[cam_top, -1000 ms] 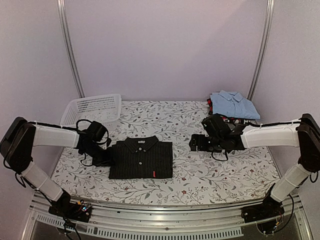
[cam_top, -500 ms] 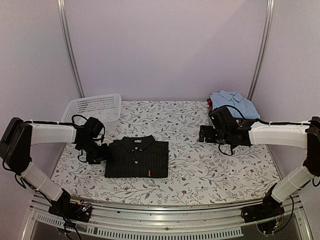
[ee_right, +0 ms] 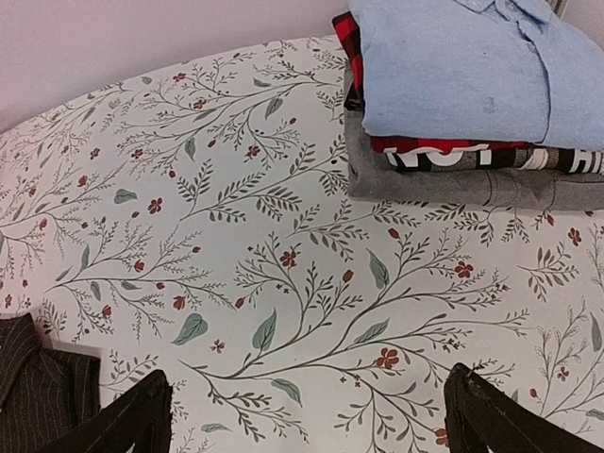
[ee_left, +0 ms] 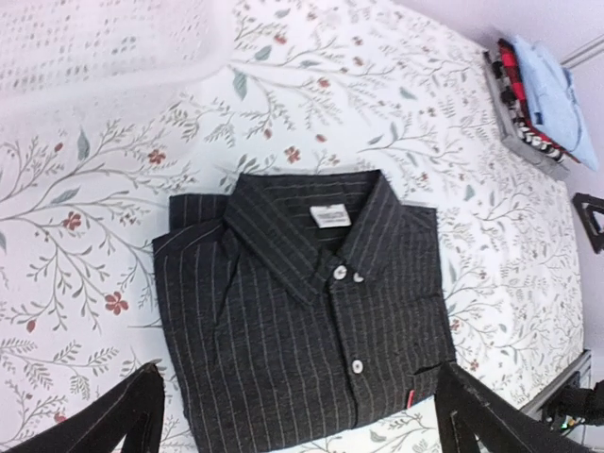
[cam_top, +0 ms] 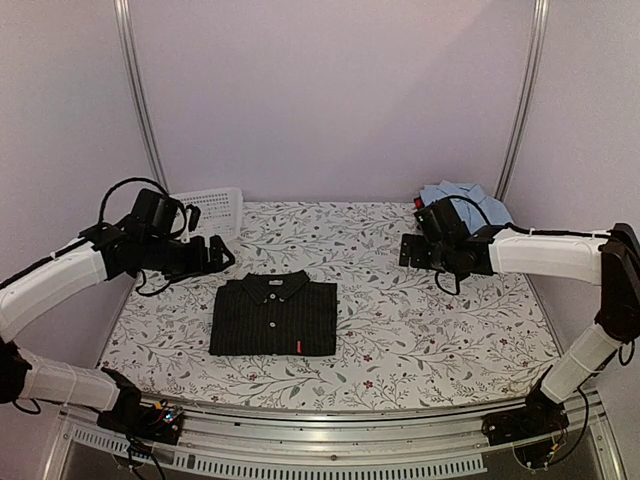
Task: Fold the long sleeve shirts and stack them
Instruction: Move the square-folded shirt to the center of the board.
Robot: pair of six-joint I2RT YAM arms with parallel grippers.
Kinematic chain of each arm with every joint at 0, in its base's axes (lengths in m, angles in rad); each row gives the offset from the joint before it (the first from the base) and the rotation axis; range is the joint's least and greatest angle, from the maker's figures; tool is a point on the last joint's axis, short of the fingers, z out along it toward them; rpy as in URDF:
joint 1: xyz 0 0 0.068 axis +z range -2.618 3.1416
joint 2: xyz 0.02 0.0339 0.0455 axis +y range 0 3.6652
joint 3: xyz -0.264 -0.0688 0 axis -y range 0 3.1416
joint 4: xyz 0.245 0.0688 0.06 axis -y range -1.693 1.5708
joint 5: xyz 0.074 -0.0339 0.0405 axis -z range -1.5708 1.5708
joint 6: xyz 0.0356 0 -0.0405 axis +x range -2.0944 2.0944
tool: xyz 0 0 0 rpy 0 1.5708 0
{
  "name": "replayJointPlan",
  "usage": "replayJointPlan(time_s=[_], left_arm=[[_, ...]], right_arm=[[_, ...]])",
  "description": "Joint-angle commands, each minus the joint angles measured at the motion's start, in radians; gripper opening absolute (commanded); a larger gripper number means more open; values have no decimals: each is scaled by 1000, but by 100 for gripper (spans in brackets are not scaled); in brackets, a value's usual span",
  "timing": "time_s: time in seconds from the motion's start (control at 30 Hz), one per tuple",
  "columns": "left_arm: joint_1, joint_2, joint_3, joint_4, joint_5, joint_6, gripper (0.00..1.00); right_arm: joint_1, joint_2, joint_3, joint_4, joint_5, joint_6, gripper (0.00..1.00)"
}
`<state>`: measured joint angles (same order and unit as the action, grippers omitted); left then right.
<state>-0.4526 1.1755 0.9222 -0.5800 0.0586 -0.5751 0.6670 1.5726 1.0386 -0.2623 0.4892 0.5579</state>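
The black pinstriped long sleeve shirt [cam_top: 273, 316] lies folded flat on the floral tablecloth, collar away from the arms, buttons showing [ee_left: 302, 321]. My left gripper [cam_top: 216, 254] hovers above and behind its left side, open and empty, with the shirt seen below between the fingers [ee_left: 300, 377]. The light blue long sleeve shirt [cam_top: 462, 192] tops a stack at the back right [ee_right: 472, 66]. My right gripper [cam_top: 410, 250] hangs open over bare cloth just left of that stack [ee_right: 307, 377]. A corner of the black shirt [ee_right: 33, 387] shows in the right wrist view.
A white mesh basket [cam_top: 205, 206] stands at the back left, behind my left arm. Under the blue shirt lie a red plaid garment [ee_right: 415, 146] and a grey one [ee_right: 444, 184]. Metal frame posts [cam_top: 140, 100] rise at both back corners.
My left gripper opened, let go of the black shirt's left edge, and rose back toward the basket. The shirt ended slightly further left. My right gripper drew back toward the stack.
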Motion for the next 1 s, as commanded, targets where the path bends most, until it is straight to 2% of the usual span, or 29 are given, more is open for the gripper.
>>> replayJointPlan(time_s=[0.0, 0.4, 0.5, 0.63, 0.97], left_arm=[[-20, -86, -3, 105, 36, 44, 100], [-22, -132, -106, 331, 51, 143, 100], [-22, -143, -129, 373, 60, 155, 100], [-21, -145, -162, 406, 62, 153, 100], [-20, -157, -179, 389, 43, 173, 100]], right_arm=[[-33, 51, 58, 5, 30, -15, 98], [-130, 221, 211, -1, -19, -84, 95], [-162, 284, 264, -20, -56, -89, 90], [-210, 368, 340, -56, -148, -72, 78], [-236, 590, 577, -171, -133, -73, 69]])
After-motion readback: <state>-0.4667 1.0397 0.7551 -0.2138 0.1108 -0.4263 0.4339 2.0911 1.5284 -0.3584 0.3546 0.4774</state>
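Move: The stack of folded shirts in the far right corner is what the empty right hand goes for: its middle lies about 26 cm ahead, 14 cm to the right and 10 cm below. The square-folded black shirt is some 28 cm to that hand's left, 8 cm nearer the base and 14 cm below it. From the left hand the stack lies about 34 cm ahead, 49 cm to the right and 13 cm down. The right hand heads for the left front corner of the stack, running out nearly level and then sinking, about 13 cm forward and 7 cm down in all, while its fingers narrow to roughly two-thirds open; whether they touch the cloth can't be seen. The left hand rises about 6 cm, settles back slightly, and tips its open fingers up some 20 degrees. ##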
